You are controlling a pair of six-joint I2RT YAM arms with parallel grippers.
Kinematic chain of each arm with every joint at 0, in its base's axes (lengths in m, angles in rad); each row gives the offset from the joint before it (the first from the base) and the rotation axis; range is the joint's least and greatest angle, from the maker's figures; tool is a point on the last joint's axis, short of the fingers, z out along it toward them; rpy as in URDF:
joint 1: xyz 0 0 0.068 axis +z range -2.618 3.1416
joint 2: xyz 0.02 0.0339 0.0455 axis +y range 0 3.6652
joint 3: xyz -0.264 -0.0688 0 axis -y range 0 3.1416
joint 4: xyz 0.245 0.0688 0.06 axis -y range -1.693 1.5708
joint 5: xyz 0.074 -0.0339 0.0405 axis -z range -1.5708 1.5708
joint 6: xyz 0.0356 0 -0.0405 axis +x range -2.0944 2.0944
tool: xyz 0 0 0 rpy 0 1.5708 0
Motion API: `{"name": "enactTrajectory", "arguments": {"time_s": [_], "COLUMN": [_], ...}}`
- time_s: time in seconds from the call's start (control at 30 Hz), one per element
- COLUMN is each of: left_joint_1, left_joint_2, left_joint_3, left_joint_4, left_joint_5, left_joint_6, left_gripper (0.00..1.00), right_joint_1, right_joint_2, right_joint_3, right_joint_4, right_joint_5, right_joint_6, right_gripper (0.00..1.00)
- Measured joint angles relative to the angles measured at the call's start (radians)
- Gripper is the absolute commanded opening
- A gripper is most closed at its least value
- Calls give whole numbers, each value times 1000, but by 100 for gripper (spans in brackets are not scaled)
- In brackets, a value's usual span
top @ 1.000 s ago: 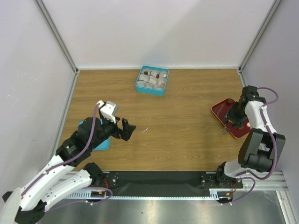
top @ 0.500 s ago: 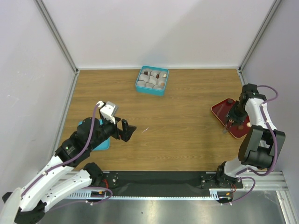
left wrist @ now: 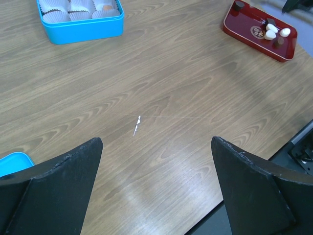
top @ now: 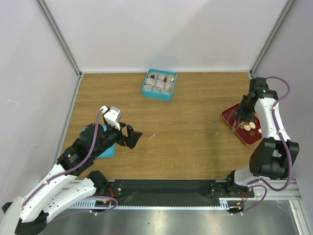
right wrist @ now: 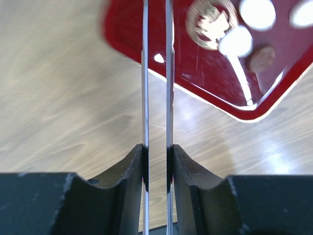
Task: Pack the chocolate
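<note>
Several pieces of chocolate [top: 250, 127], pale and brown, lie on a red tray [top: 226, 117] at the right; from the right wrist they show as chocolate [right wrist: 237, 41] on the tray [right wrist: 195, 73]. My right gripper [top: 243, 113] hangs over the tray's left part, shut on long metal tweezers [right wrist: 145, 73] whose arms stand a narrow gap apart. The tweezer tips are cut off at the top of the right wrist view. At the back middle sits a teal box [top: 159, 93] with paper cups. My left gripper [top: 133, 135] stands wide open over bare wood, with nothing between its fingers.
A teal lid [top: 105, 150] lies under the left arm near the table's left side. A small white scrap [left wrist: 137, 127] rests on the wood in front of the left gripper. White walls close in the table at the back and on both sides.
The right gripper has moved away from the near edge over the tray with the tweezers, and has squeezed them narrower. The left arm has not moved.
</note>
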Motion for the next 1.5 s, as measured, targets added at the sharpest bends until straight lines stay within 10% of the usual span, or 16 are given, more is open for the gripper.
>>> {"name": "enactTrajectory", "arguments": {"time_s": [0.3,0.53,0.87,1.5], "left_joint_1": [0,0,0,0], "left_joint_2": [-30,-20,-13,8], "left_joint_3": [0,0,0,0], "left_joint_4": [0,-2,-21,-27], "left_joint_5": [-37,-66,-121,-147], "left_joint_6": [0,0,0,0], "left_gripper": [100,100,100,100], "right_joint_1": [339,618,684,703], "right_joint_2": [-30,236,612,712], "right_joint_3": [261,403,595,656], "right_joint_4": [77,340,468,484], "right_joint_5": [19,14,-12,-31], "right_joint_6": [69,63,-14,-55], "right_gripper": [27,28,31,35]}}
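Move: The teal box lies about 28 cm ahead of the right hand, some 41 cm to its left and about 10 cm lower; the tan chocolate in its right-hand column is roughly 25 cm ahead and 35 cm left. The red tray is just below the right hand, its middle about 2 cm ahead, 6 cm to the right and 11 cm lower. From the idle left hand the box is about 41 cm ahead, 8 cm to the right and 22 cm lower. Still pinching the metal tongs, the right hand rises about 12 cm off the red tray and arcs left and forward, some 34 cm left and 20 cm forward in all, then sinks to slightly below its starting height with the tongs' working end reaching over the teal box. On the way it turns about 40 degrees counter-clockwise and swings its fingers some 25 degrees up towards forward, and at the end its grip only just begins to ease; the open left hand drifts about 2 cm left. ##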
